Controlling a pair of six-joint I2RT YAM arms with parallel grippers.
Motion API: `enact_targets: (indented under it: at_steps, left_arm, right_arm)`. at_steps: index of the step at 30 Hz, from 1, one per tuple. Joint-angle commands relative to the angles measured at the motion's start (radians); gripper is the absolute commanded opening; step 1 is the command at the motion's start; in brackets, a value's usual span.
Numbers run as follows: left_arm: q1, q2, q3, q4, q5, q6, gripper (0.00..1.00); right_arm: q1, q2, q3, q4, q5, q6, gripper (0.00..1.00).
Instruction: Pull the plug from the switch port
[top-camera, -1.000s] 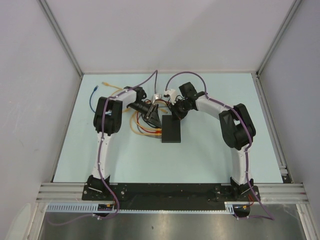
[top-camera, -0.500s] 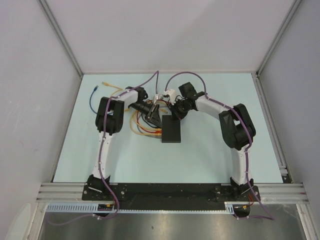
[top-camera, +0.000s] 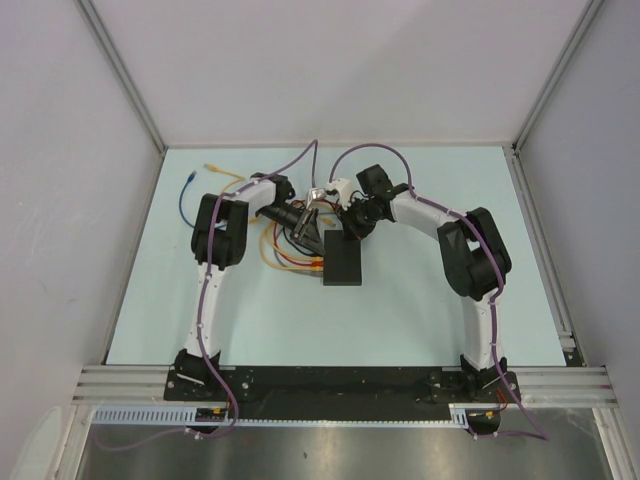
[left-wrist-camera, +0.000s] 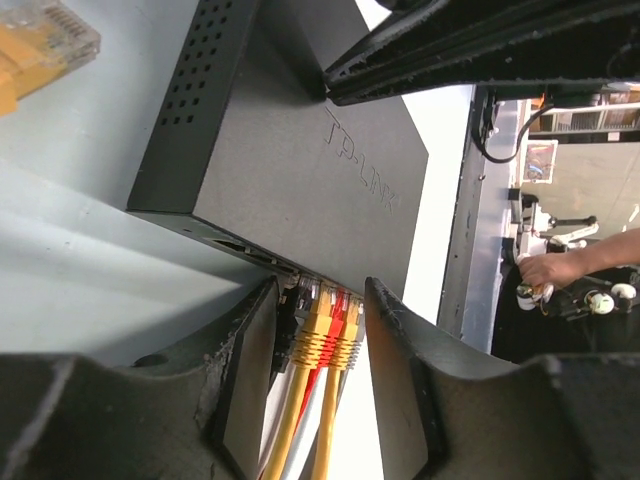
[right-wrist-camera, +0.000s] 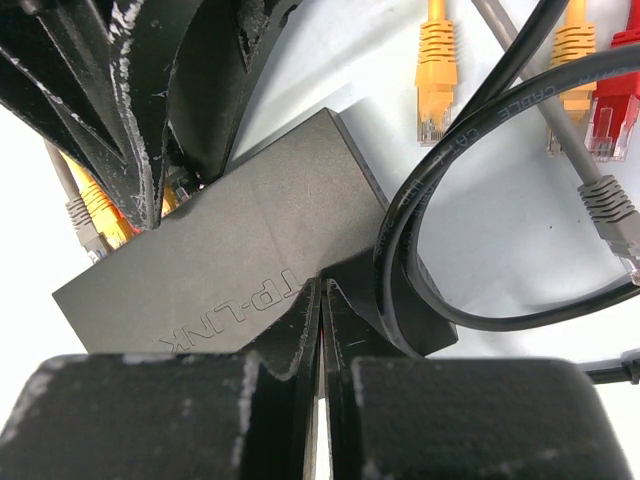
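The switch (top-camera: 342, 262) is a flat black box in the middle of the table, its top also showing in the left wrist view (left-wrist-camera: 300, 170) and the right wrist view (right-wrist-camera: 230, 260). Three plugs (left-wrist-camera: 330, 312), yellow, red and yellow, sit side by side in its ports. My left gripper (left-wrist-camera: 320, 295) is open and straddles these plugs, with a finger (left-wrist-camera: 245, 370) on each side and a visible gap on the right. My right gripper (right-wrist-camera: 322, 290) is shut on nothing, its tips resting on the switch's top near one edge. From above, the left gripper (top-camera: 308, 232) and right gripper (top-camera: 348, 226) meet at the switch's far end.
A black cable (right-wrist-camera: 400, 250) loops over the switch's corner beside my right fingers. Loose orange (right-wrist-camera: 437, 60), red (right-wrist-camera: 612, 100) and grey (right-wrist-camera: 610, 215) plugs lie on the pale blue table beyond. A blue cable (top-camera: 187, 190) lies at the far left, and orange cables (top-camera: 285, 258) trail left of the switch.
My left wrist has edged slightly right, towards the switch's ports. The right arm and the switch have not moved.
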Motion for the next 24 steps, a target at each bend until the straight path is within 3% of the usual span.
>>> enact_targets:
  at_steps: [1,16,24]
  left_arm:
    - [0.005,0.018,0.024,-0.038,0.031,0.103,0.43]
    - [0.008,0.03,0.027,-0.034,0.036,0.084,0.32]
    - [0.008,0.055,0.05,-0.017,0.016,0.028,0.18]
  right_arm:
    - [0.011,0.048,-0.052,-0.082,0.094,-0.033,0.04]
    - [0.017,0.046,-0.052,-0.084,0.099,-0.041,0.04]
    - [0.02,0.048,-0.054,-0.082,0.1,-0.042,0.05]
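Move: The black plug, still in its port, sits about level with my left hand and 1 cm below it. The switch's middle is some 5 cm to this hand's right and 2 cm back. The nearest yellow plug is about 1 cm behind the black one, the red plug roughly 2 cm behind it; a loose yellow plug lies about 7 cm ahead of this hand and 2 cm right. From my right hand the black plug is some 7 cm left, 2 cm back and 2 cm below. I sink my left hand about 1 cm, nearly straight down at the port side of the switch, and narrow its fingers to roughly half their gap, bringing them in around the black plug with the yellow and red ones left outside. The wrist keeps its slant, fingertips aimed right and down. My right hand stays put, its shut fingertips still resting on the switch's top. ##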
